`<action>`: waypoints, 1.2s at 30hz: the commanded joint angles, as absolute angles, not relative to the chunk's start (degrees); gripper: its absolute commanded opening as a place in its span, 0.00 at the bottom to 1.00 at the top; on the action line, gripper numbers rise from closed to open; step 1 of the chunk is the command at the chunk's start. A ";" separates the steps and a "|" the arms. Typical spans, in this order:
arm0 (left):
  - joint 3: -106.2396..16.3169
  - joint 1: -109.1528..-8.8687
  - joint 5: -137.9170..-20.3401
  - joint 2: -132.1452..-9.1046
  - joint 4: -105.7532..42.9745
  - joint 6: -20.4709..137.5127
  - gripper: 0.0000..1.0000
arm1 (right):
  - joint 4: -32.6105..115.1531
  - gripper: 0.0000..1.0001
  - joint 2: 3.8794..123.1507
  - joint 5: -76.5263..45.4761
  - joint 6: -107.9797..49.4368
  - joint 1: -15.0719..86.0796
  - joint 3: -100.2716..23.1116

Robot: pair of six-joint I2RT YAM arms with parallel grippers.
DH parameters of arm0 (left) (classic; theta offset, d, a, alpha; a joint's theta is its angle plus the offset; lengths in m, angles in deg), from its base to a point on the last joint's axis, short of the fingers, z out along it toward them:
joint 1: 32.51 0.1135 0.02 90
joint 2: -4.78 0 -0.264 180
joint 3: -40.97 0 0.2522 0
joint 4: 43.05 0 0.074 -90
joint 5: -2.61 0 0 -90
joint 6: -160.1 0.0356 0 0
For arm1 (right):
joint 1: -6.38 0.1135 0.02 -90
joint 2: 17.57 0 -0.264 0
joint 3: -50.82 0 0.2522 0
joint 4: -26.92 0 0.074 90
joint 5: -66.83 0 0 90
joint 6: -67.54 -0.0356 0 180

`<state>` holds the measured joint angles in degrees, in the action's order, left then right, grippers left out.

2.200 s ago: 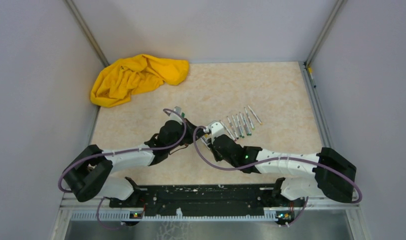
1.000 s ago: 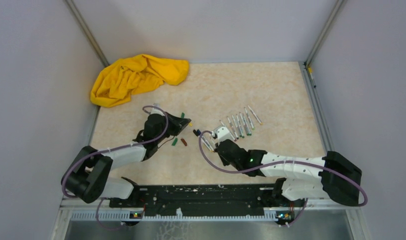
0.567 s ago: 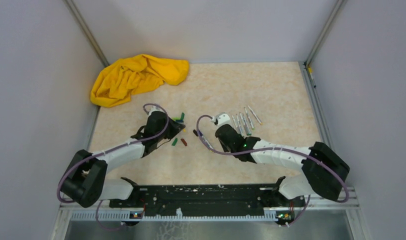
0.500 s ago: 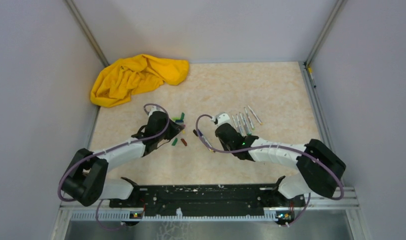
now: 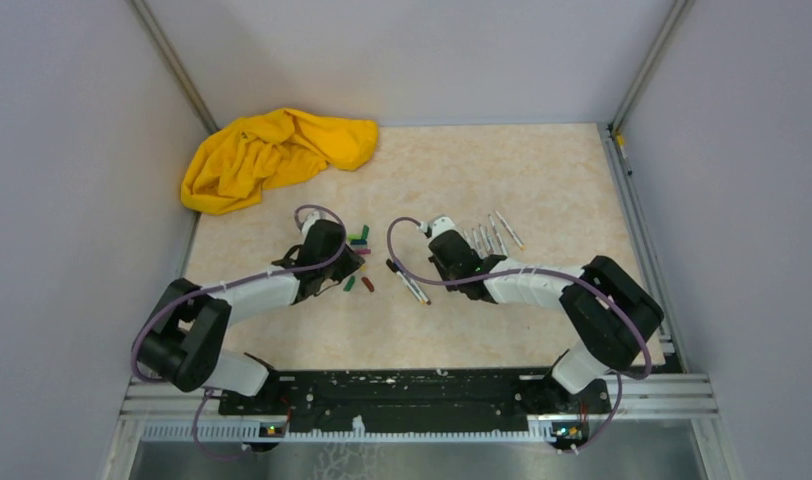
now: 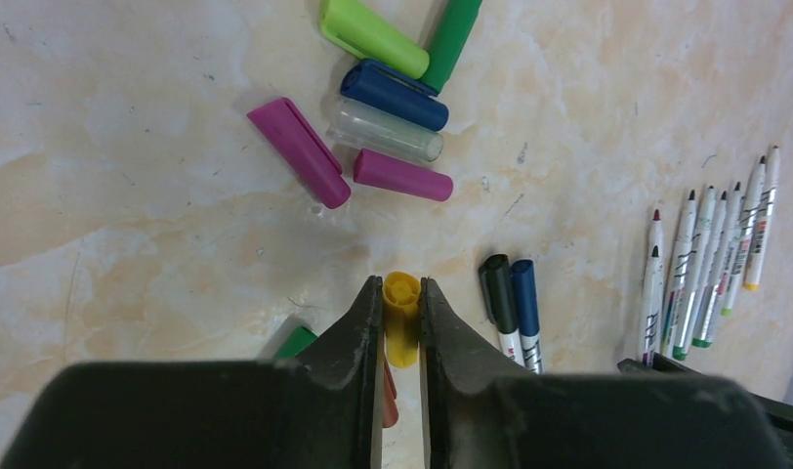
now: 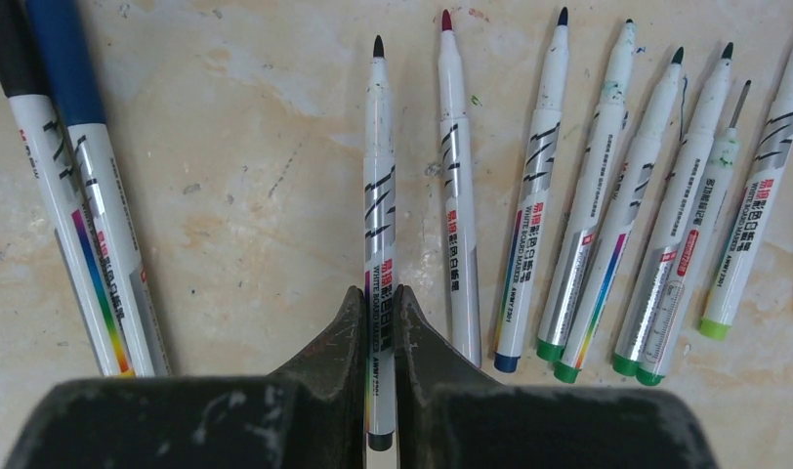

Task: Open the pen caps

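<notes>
My left gripper (image 6: 400, 283) is shut on a yellow pen cap (image 6: 402, 308), held just above the table beside a pile of loose pen caps (image 6: 385, 132) in purple, pink, blue, green and clear. A green cap (image 6: 297, 342) and a red cap (image 6: 389, 403) lie under its fingers. My right gripper (image 7: 380, 290) is shut on the barrel of an uncapped black-tipped pen (image 7: 378, 186), lying at the left end of a row of several uncapped pens (image 7: 588, 195). Two pens (image 7: 70, 176) with black and blue caps on lie to the left. From above, the left gripper (image 5: 352, 252) and right gripper (image 5: 450, 240) are apart.
A crumpled yellow cloth (image 5: 272, 150) lies at the back left of the beige table (image 5: 542, 170). Grey walls close in the left, back and right sides. The two capped pens (image 5: 407, 280) lie between the grippers.
The grippers, close together earlier, have separated. The left moved back to the cap pile with the yellow cap. The right swung right and back to the pen row with the uncapped pen.
</notes>
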<state>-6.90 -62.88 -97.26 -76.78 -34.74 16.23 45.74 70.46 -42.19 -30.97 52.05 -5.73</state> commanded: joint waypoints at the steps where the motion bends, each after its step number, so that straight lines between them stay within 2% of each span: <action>1: -8.39 -62.69 -98.26 -77.89 -34.09 17.45 0.21 | 43.37 0.03 72.32 -41.44 -29.55 51.30 -8.14; 8: -8.58 -62.75 -98.32 -78.25 -34.36 17.54 0.37 | 43.05 0.18 73.21 -42.26 -29.25 50.32 -7.55; 15: -8.58 -62.67 -98.93 -77.03 -33.71 17.54 0.38 | 44.13 0.33 72.99 -42.59 -28.73 50.23 -8.36; 22: -7.41 -62.73 -100.02 -71.60 -32.63 16.18 0.41 | 44.45 0.35 67.73 -42.07 -27.60 51.01 -7.86; 31: -3.95 -62.88 -98.69 -64.89 -34.47 14.64 0.66 | 45.23 0.36 64.10 -40.26 -26.41 54.93 -10.17; 36: -1.36 -62.87 -97.79 -63.38 -36.11 14.39 0.74 | 44.21 0.39 66.99 -37.37 -26.41 57.12 -11.05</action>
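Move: The left hand still has the yellow cap between its fingers; its spot on the table is about 2 cm below and 1 cm ahead, with the near magenta cap 4 cm ahead, the brown cap 3 cm back and a green cap 3 cm back, 4 cm left. The right hand holds the uncapped black-tipped pen, whose spot is centred about 3 cm ahead and 2 cm below; the burgundy-tipped pen is 4 cm ahead, 2 cm right, the blue-capped pen level, 9 cm left. Both hands set down what they hold: each sinks a centimetre or less and opens to let go, the left fingers continuing to open and spreading wide from the yellow cap, the right easing forward slightly and opening to about a third from the pen beside the burgundy-tipped one. Then both rise about 5 cm clear of the table, the left almost straight up with its fingers tipping up slightly, while the right also swings some 3 cm left towards the two still-capped pens and turns slightly counter-clockwise, fingers open. ##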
